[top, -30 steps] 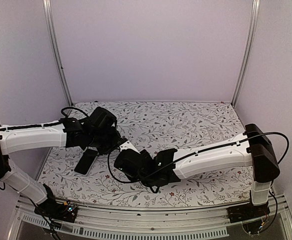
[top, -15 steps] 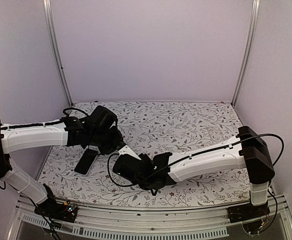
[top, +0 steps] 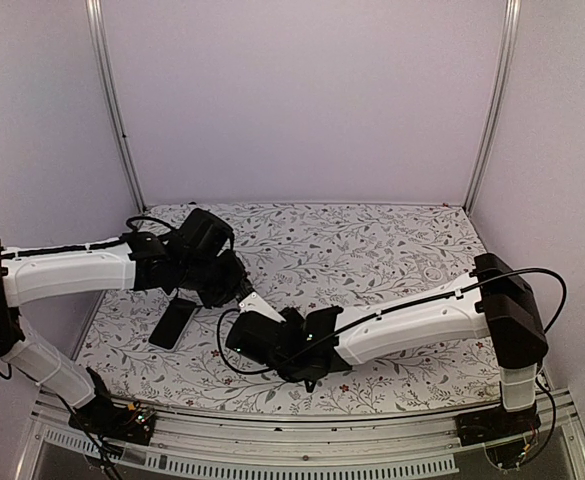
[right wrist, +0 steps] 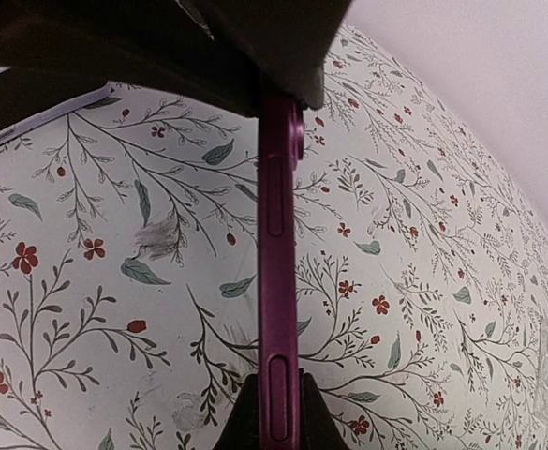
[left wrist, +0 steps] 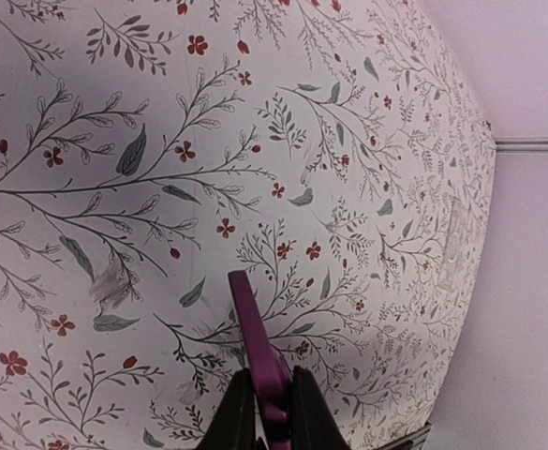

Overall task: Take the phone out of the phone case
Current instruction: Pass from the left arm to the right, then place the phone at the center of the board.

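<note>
The phone case shows as a thin purple slab, edge-on with side buttons, in the left wrist view and the right wrist view. It is held in the air above the floral cloth. My left gripper is shut on one end of it. My right gripper is shut on the other end, with the left gripper's dark body facing it. From above, the case is a pale sliver between the left gripper and the right gripper. I cannot tell whether a phone is inside.
A black glossy phone lies flat on the floral cloth at the left, just below the left arm. Metal frame posts and lavender walls close the back and sides.
The right arm has shifted a little to the left and lower, closing in on the left gripper. Both grippers still hold the case. The black phone has not moved.
</note>
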`<state>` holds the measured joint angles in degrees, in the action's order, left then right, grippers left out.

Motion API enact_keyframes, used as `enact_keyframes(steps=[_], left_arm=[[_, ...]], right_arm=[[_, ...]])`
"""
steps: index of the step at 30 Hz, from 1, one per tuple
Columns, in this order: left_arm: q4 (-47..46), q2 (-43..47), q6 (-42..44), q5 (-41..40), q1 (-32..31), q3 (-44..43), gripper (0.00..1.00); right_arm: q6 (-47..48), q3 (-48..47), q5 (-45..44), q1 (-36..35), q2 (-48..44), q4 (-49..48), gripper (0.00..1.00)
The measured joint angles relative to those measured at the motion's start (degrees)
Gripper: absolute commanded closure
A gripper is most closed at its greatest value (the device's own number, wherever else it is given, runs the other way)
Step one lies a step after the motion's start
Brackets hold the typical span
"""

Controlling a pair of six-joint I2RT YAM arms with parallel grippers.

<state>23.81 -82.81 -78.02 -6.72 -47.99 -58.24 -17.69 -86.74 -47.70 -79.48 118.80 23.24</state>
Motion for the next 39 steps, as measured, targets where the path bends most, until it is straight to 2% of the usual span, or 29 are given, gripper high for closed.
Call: enact_keyframes(steps=[9,14,23,31,36,39], left_arm=[[-3.32,1.33,4.72,1.77,1.07,0.11,0.26],[-5.22,4.11,8.09,2.05,3.56,0.11,0.02],[-7.15,12.11,14.75,3.52,10.16,3.15,0.01],[-8.15,19.69,19.85,4.83,10.99,8.72,0.01],[-10.99,23.91,21.62,7.45,11.04,13.40,0.01],[-11.80,25.49,22.27,9.07,11.04,15.32,0.01]], right_arm=[[-2.05,1.11,2.78,0.63,-1.09,0.07,1.00],[-3.87,3.63,5.75,1.57,-4.11,0.04,1.00],[-10.21,13.27,16.15,9.33,-13.60,-3.67,1.00],[-19.54,27.93,33.31,25.27,-22.80,-19.30,1.00],[-25.88,31.12,42.34,33.86,-22.77,-28.33,1.00],[-28.96,30.80,46.16,36.52,-21.29,-33.70,1.00]])
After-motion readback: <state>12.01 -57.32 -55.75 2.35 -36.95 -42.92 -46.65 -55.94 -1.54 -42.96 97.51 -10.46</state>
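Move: Both hands grip the phone: its middle lies roughly 5 cm ahead of the right hand and 2 cm above it, and about 2 cm behind and 2 cm below the left. A near black phone lies on the table some 20 cm left of the left hand, 3 cm back and 15 cm below. A far black phone, hidden under the left arm, lies about 16 cm left of that hand, 22 cm ahead and also 15 cm below. The left fingers open wide and let go of the phone, rising about 8 cm, edging forward, then swinging left and back as they tip upward. The right fingers keep their pinch on the phone's other end; after a brief hold they draw it right, then forward and right over the open table, nearly level, rolling so the hand's left side rises some 55 degrees. ##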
